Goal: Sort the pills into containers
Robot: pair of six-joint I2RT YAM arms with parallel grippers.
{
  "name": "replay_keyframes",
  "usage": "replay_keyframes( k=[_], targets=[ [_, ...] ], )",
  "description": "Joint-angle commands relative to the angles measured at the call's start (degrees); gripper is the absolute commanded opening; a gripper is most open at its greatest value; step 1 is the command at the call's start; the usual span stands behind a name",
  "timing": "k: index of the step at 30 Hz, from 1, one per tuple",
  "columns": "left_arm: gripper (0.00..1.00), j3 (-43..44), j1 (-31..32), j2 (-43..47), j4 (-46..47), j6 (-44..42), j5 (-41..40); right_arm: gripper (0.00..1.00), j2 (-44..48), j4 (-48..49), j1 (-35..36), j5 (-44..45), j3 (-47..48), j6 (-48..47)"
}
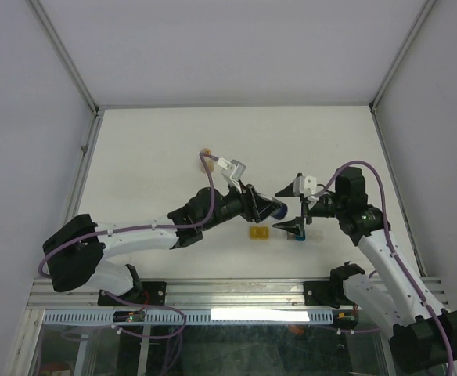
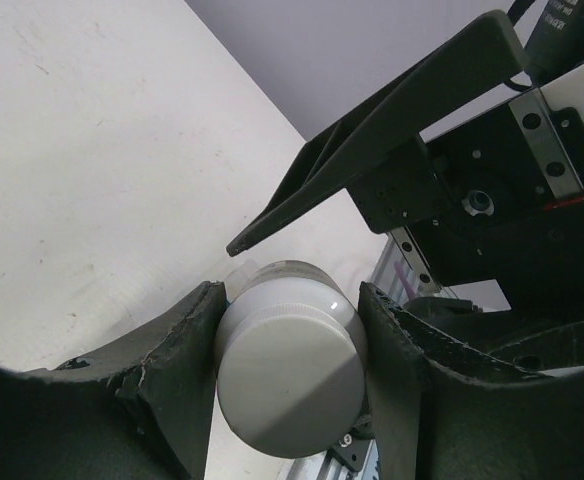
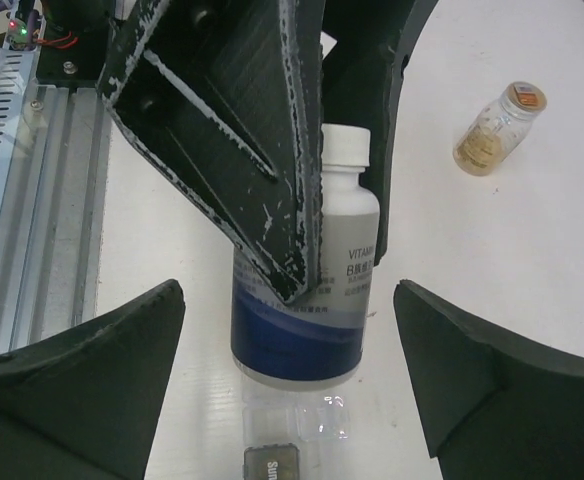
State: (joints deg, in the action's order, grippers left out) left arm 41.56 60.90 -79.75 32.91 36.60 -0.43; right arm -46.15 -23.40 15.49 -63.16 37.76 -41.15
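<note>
My left gripper is shut on a white vitamin bottle with a blue band, gripped around its body and held sideways above the table. My right gripper stands open, one finger on each side of the bottle's base, without touching it. The containers lie below: a yellow box, a blue-teal box and a clear box. No loose pills show.
A small amber bottle with tan contents lies on the table beyond the left gripper. A dark lid sits by the clear box. The metal rail runs along the table's near edge.
</note>
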Motion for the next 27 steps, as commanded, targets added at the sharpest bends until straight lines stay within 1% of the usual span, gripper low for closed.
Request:
replay_keyframes(
  k=[1, 8, 19, 21, 23, 24, 25, 27],
  targets=[
    [0.00, 3.0, 1.4, -0.8, 3.8, 2.3, -5.8, 0.88, -0.5, 4.9, 0.9, 1.3, 0.0, 1.9],
    [0.00, 3.4, 2.1, -1.7, 5.7, 3.5, -6.6, 0.81, -1.3, 7.3, 1.5, 2.6, -0.5, 4.0],
    [0.00, 3.9, 2.6, -1.7, 6.7, 4.3, -6.6, 0.71, -2.7, 7.8, 2.9, 3.8, -0.4, 4.7],
    [0.00, 4.2, 2.6, -3.2, 6.8, 4.3, -6.6, 0.66, -2.7, 7.8, 3.1, 3.8, -0.3, 4.6],
    [0.00, 4.4, 2.7, -3.5, 6.7, 4.4, -6.6, 0.59, -2.7, 7.5, 3.2, 4.0, -0.2, 4.3],
    [0.03, 4.3, 2.7, -3.5, 6.7, 4.4, -6.6, 0.53, -2.8, 7.2, 3.3, 3.9, -0.1, 4.1],
    [0.07, 4.3, 2.7, -3.5, 6.7, 4.4, -6.7, 0.48, -2.7, 6.9, 3.3, 3.7, 0.2, 3.9],
    [0.19, 4.0, 2.7, -3.4, 6.7, 4.7, -6.9, 0.34, -2.5, 6.4, 3.3, 3.0, 0.5, 3.5]
  ],
)
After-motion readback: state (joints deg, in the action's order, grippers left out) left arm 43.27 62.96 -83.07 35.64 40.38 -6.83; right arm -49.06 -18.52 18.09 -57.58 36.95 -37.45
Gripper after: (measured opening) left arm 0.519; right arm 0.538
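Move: The pill bottle, held by the left hand, has its middle roughly 4 cm to the right hand's left, level with it, blue base already between the open fingers. On the table some 15 cm below, the blue box lies 5 cm to that hand's right and 2 cm back, the yellow box 5 cm left and 2 cm back. From the left hand, the right gripper is about 6 cm right and 1 cm back, 1 cm lower. Right hand edges 2 cm forward and down, pinching the blue base of the bottle the left still holds. ##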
